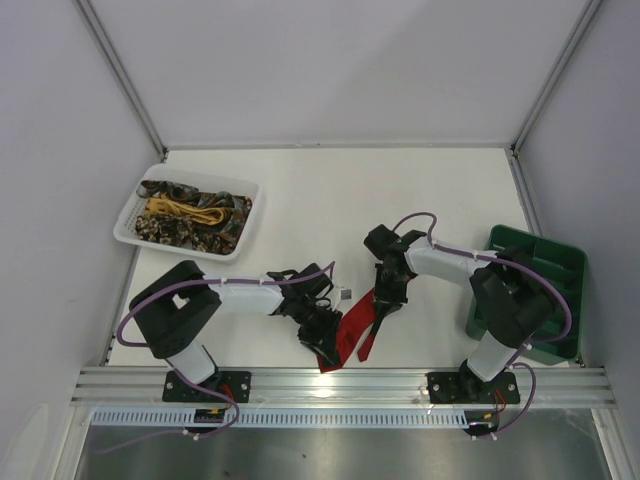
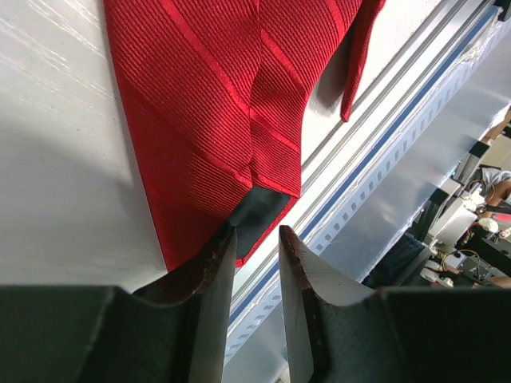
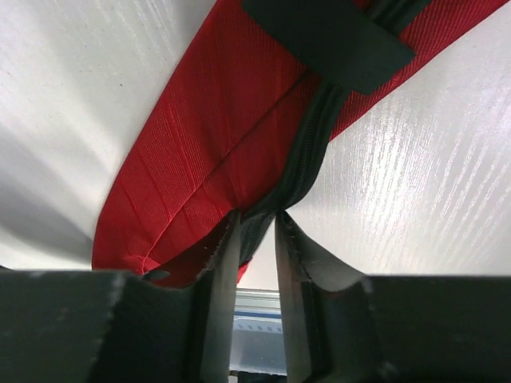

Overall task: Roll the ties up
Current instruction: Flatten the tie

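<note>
A bright red tie with dark backing lies folded in a V near the table's front edge. My left gripper is at its left end. In the left wrist view the jaws stand narrow, with a corner of the tie's dark backing just beyond the tips. My right gripper is over the tie's upper right part. In the right wrist view its tips pinch the dark seam of the red tie, and the fabric bunches toward them. More ties, brown-gold and yellow, lie heaped in the basket.
The white mesh basket sits at the back left. A green compartment tray stands at the right edge beside the right arm. The metal rail runs along the front, close below the tie. A small grey object lies between the grippers.
</note>
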You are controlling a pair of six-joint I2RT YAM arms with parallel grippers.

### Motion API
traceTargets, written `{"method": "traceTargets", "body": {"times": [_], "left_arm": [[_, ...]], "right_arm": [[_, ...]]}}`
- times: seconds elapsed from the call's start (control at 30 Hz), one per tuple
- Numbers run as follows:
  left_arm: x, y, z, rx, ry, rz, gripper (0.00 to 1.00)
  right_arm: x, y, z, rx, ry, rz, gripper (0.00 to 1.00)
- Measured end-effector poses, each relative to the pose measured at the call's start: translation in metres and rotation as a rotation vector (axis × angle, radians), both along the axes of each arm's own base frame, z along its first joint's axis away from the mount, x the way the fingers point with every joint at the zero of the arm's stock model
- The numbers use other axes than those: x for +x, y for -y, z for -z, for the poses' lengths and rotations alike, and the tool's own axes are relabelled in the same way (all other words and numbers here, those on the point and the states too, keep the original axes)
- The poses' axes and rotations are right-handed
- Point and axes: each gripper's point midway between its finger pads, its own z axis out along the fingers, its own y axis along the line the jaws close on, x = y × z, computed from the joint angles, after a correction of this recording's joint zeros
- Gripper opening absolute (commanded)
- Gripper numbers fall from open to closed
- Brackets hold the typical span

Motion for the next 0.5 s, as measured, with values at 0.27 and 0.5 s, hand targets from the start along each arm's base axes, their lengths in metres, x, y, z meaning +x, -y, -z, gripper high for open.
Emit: {"method": "traceTargets", "body": {"times": [0.27,0.5], "left_arm": [[0.0,-0.001,0.0,0.0,0.002,0.006,0.36],[-0.001,-0.003,0.0,0.01,0.006,0.019,0.36]], "right_arm": [[-0.002,0.0,0.003,-0.011,-0.007,-0.009,0.0],[0.006,-0.014,-0.02,0.076,-0.005,-0.016,0.0]]}}
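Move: The right hand's fingers straddle the tie's narrow black zip strip, right between the tips and about 1 cm below. From this hand the red tail tip lies some 10 cm back and 4 cm left, the black loop about 5 cm ahead and 2 cm right, and the wide end's black patch roughly 12 cm back and 12 cm left. That patch is directly under the left hand; from there the zip strip lies about 12 cm ahead and 12 cm right. Barely sinking, the right hand shuts its part-open fingers fully and pinches the zip strip, then rises about 2 cm while easing some 1.5 cm left and slightly forward, towards the tie's wide part, drawing the strip along. The left hand stays low at the wide end's black patch, seeming to hold it down, its fingers' gap unchanged. ##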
